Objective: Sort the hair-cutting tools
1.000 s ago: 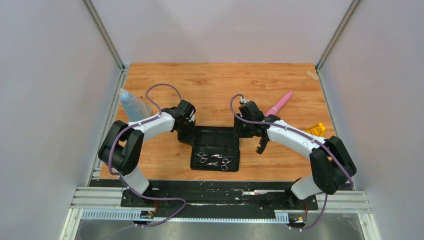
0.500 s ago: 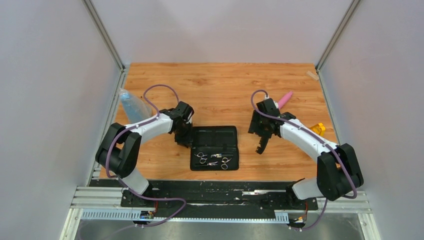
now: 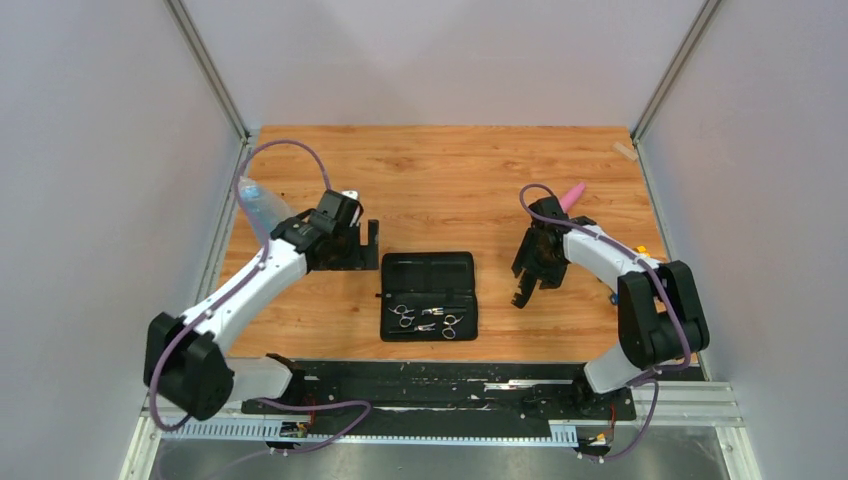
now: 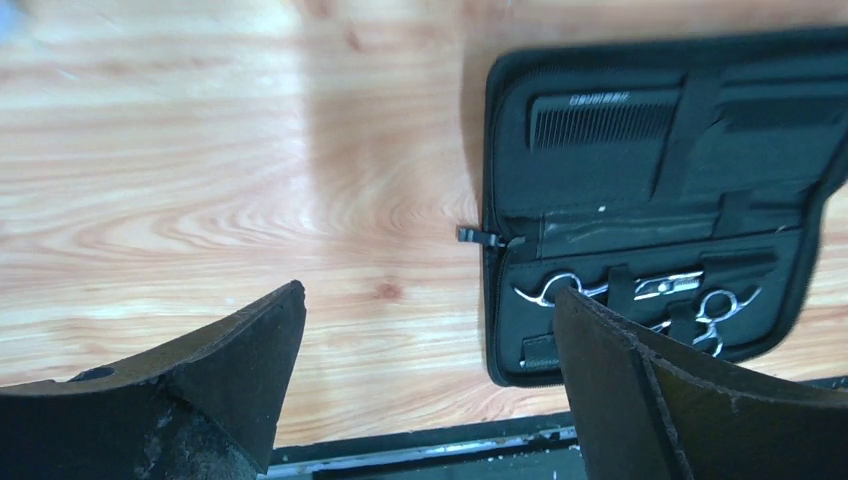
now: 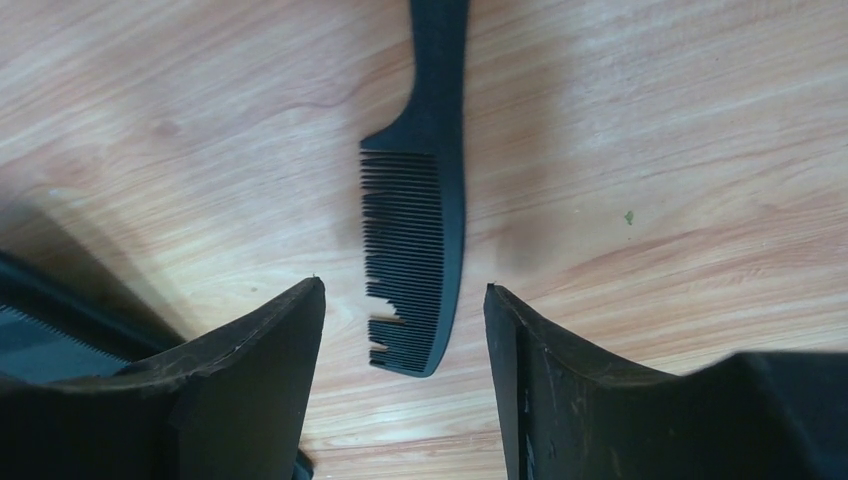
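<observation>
An open black case (image 3: 428,270) lies at the table's middle. Two silver scissors (image 3: 401,315) (image 3: 447,323) sit strapped in its near half, also seen in the left wrist view (image 4: 560,290) (image 4: 722,305). One black comb (image 4: 603,118) is tucked in the far half. My left gripper (image 3: 367,248) (image 4: 428,293) stands open and empty just left of the case. A second black comb (image 3: 522,291) (image 5: 420,230) lies on the wood right of the case. My right gripper (image 3: 530,277) (image 5: 402,288) hovers open over its toothed end, its fingers on either side and apart from it.
A pink tapered tool (image 3: 571,196) lies behind the right arm. A translucent blue bottle (image 3: 262,206) rests at the table's left edge. A corner of the case (image 5: 40,335) shows left of the right gripper. Grey walls close in both sides.
My left gripper opened wide and drew back left from the case's edge. My right gripper moved right, away from the case, to over the loose comb and opened wider.
</observation>
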Controlling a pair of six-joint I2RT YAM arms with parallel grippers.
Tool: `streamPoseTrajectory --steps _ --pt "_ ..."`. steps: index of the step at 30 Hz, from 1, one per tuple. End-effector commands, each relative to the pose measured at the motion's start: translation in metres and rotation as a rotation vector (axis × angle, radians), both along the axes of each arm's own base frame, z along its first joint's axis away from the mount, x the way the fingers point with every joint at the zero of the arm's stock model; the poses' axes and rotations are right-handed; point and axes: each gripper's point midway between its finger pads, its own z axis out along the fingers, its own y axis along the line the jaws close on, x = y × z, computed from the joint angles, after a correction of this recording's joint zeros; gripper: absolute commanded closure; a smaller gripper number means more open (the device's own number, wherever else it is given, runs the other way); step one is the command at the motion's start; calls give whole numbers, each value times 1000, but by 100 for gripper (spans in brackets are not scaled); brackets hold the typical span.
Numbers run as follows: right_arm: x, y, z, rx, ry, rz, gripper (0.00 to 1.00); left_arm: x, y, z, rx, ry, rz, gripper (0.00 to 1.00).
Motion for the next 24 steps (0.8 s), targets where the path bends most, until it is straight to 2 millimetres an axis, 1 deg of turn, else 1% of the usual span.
streamPoseTrajectory --steps 1,2,3,4,6,8,9,10,11,12,13,14,15,16,17,18,19,22,24 --pt "8 -3 -1 -2 30 -36 38 19 29 74 43 -259 56 0" --pt "8 -5 -3 -12 40 -37 38 20 35 82 49 -287 67 0" --pt "8 -6 -4 -21 44 -38 38 21 43 98 65 -345 80 0" --pt "9 -9 -6 -33 49 -41 38 21 49 106 75 -373 90 0" --pt "10 -10 -10 -41 58 -45 39 21 63 133 97 -471 108 0" --pt "11 -9 -15 -42 75 -43 39 21 76 151 140 -547 121 0" --pt "12 -8 -17 -44 82 -44 39 22 85 154 185 -572 127 0" --pt "13 -8 -20 -47 91 -44 40 22 92 163 203 -616 153 0" --pt "13 -8 -24 -51 101 -44 40 22 97 161 227 -623 162 0" --pt "14 -8 -26 -57 106 -44 41 21 99 166 221 -651 175 0" --pt "15 -9 -29 -67 112 -44 42 20 103 161 233 -652 194 0" --pt "14 -10 -32 -78 119 -45 43 20 105 164 219 -676 218 0" --pt "13 -10 -35 -84 128 -42 44 19 109 155 240 -668 234 0" --pt "11 -10 -37 -88 137 -38 46 19 111 156 235 -686 250 0" --pt "8 -9 -40 -90 148 -30 48 18 115 147 257 -676 262 0" --pt "6 -8 -42 -93 160 -24 50 17 116 146 253 -685 277 0" --pt "3 -8 -44 -97 170 -15 51 16 118 140 263 -678 282 0" --pt "-10 -5 -50 -101 214 14 60 17 119 137 261 -685 291 0" --pt "-20 -1 -51 -92 241 35 66 17 123 137 284 -687 309 0"
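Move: The black handled comb lies just under the right hand: its toothed end is between and some 2 to 3 cm below the open fingers, with its middle about 4 cm ahead, 1 cm right and 3 cm down. The open case is about 23 cm to this hand's left and 3 cm back; the pink tube is some 19 cm ahead and 7 cm right. From the left hand the comb lies about 41 cm right, 2 cm ahead and 11 cm below. The comb's toothed end gets pinched across its width: the right hand sinks about 2 cm, easing to a stop while its fingers tip back slightly, then the half-open fingers close by about a third onto teeth and spine. Meanwhile the empty left hand, kept wide open, climbs away from the case, sinks again a little near the end, and swings 11 cm left, its fingers tilting up and forward. ##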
